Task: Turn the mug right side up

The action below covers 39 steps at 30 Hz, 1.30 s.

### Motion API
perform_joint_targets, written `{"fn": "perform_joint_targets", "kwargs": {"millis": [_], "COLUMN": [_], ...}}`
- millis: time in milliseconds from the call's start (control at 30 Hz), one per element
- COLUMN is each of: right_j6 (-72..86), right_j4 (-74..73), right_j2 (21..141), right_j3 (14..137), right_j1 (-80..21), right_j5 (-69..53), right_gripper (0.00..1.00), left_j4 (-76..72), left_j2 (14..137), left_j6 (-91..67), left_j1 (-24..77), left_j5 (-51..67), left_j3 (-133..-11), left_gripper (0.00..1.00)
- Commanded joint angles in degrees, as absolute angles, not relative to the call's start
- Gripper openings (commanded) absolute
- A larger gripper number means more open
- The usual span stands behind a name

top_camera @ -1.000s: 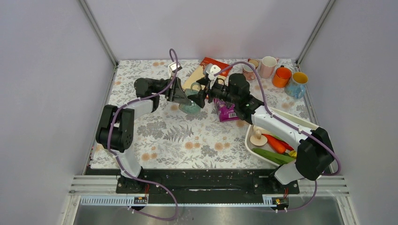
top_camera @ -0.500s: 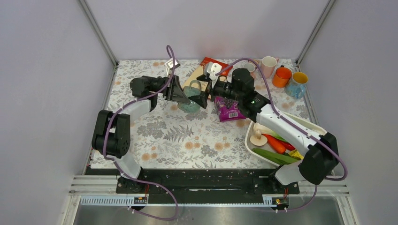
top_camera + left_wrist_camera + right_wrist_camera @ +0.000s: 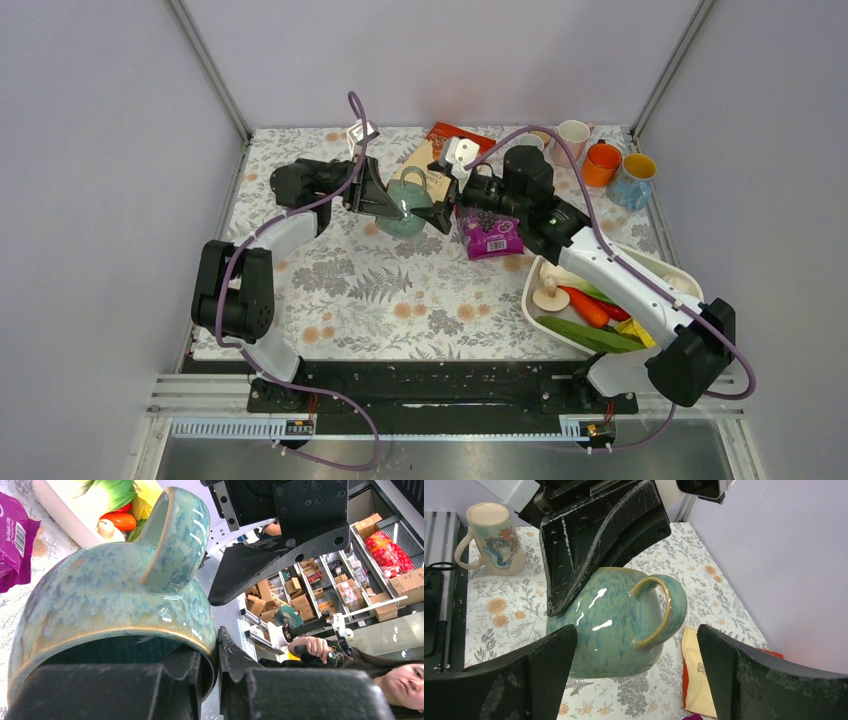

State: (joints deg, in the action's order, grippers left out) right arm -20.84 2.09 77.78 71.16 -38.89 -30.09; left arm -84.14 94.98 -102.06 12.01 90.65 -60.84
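Observation:
The teal glazed mug (image 3: 405,210) is held tilted above the middle back of the table, its mouth facing my left gripper (image 3: 385,200) and its handle (image 3: 664,610) on the upper side. That gripper is shut on the mug's rim (image 3: 200,640); one finger is inside the mouth and the other outside the wall. My left gripper (image 3: 216,645) shows this pinch up close. My right gripper (image 3: 445,205) is open just right of the mug. In the right wrist view its jaws stand wide on either side of the mug (image 3: 614,625) without touching it.
A purple packet (image 3: 488,235) lies under the right arm. A white tub (image 3: 655,262) of vegetables is at the right. A red and yellow packet (image 3: 440,150) lies behind the mug. Several mugs (image 3: 600,160) stand at the back right. A cream mug (image 3: 491,540) stands nearby.
My right gripper's jaws have spread wider and drawn slightly back to the right of the mug. The left arm has risen a little, mug still pinched.

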Motion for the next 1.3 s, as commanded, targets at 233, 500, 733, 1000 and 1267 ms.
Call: {"fn": "perform_joint_targets", "kwargs": {"millis": [233, 500, 733, 1000, 1267], "right_j6": [-21.5, -19.3, -18.3, -19.0, -18.4], "right_j4": [-1.6, -1.1, -0.6, -0.6, -0.6], "right_j2": [72.4, 69.4, 68.1, 65.9, 65.5], "right_j3": [72.3, 70.3, 68.4, 66.3, 66.7], "right_j1": [-39.0, -39.0, -39.0, -39.0, -39.0], "right_j5": [-24.7, -4.0, 21.2, 26.9, 26.3], "right_gripper": [0.99, 0.99, 0.99, 1.00, 0.99], "left_j4": [-91.9, -91.9, -91.9, -91.5, -38.5], "left_j2": [86.4, 84.2, 85.9, 86.1, 74.6], "left_j6": [-106.5, -110.8, -115.7, -117.0, -69.6], "left_j1": [7.5, 1.0, -6.0, -14.3, -20.3], "left_j5": [94.6, 93.9, 90.2, 84.4, 73.0], "left_j3": [-73.6, -82.9, -91.4, -94.1, -87.6], "left_gripper": [0.00, 0.00, 0.00, 0.00, 0.00]}}
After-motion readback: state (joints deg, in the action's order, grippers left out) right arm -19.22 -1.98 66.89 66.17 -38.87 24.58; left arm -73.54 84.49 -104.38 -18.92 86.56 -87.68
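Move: The left gripper already pinches the top wall of the sideways green mug; the mug's middle is some 2 cm to its right, level in reach, and 4 cm below. The purple bag lies about 7 cm ahead, 17 cm right; the chips bag 19 cm ahead, 7 cm right, both 30 cm down. From the open, empty right gripper, the mug is roughly 4 cm back, 4 cm left and 6 cm below. Keep the left gripper's pinch on the mug's rim and lift it about 18 cm, then swing it left, some 14 cm in all, rolling the handle side upward about 25 degrees and yawing some 30 degrees counter-clockwise. Draw the open right gripper right and a little forward, away from the mug, turning it about 55 degrees clockwise. ##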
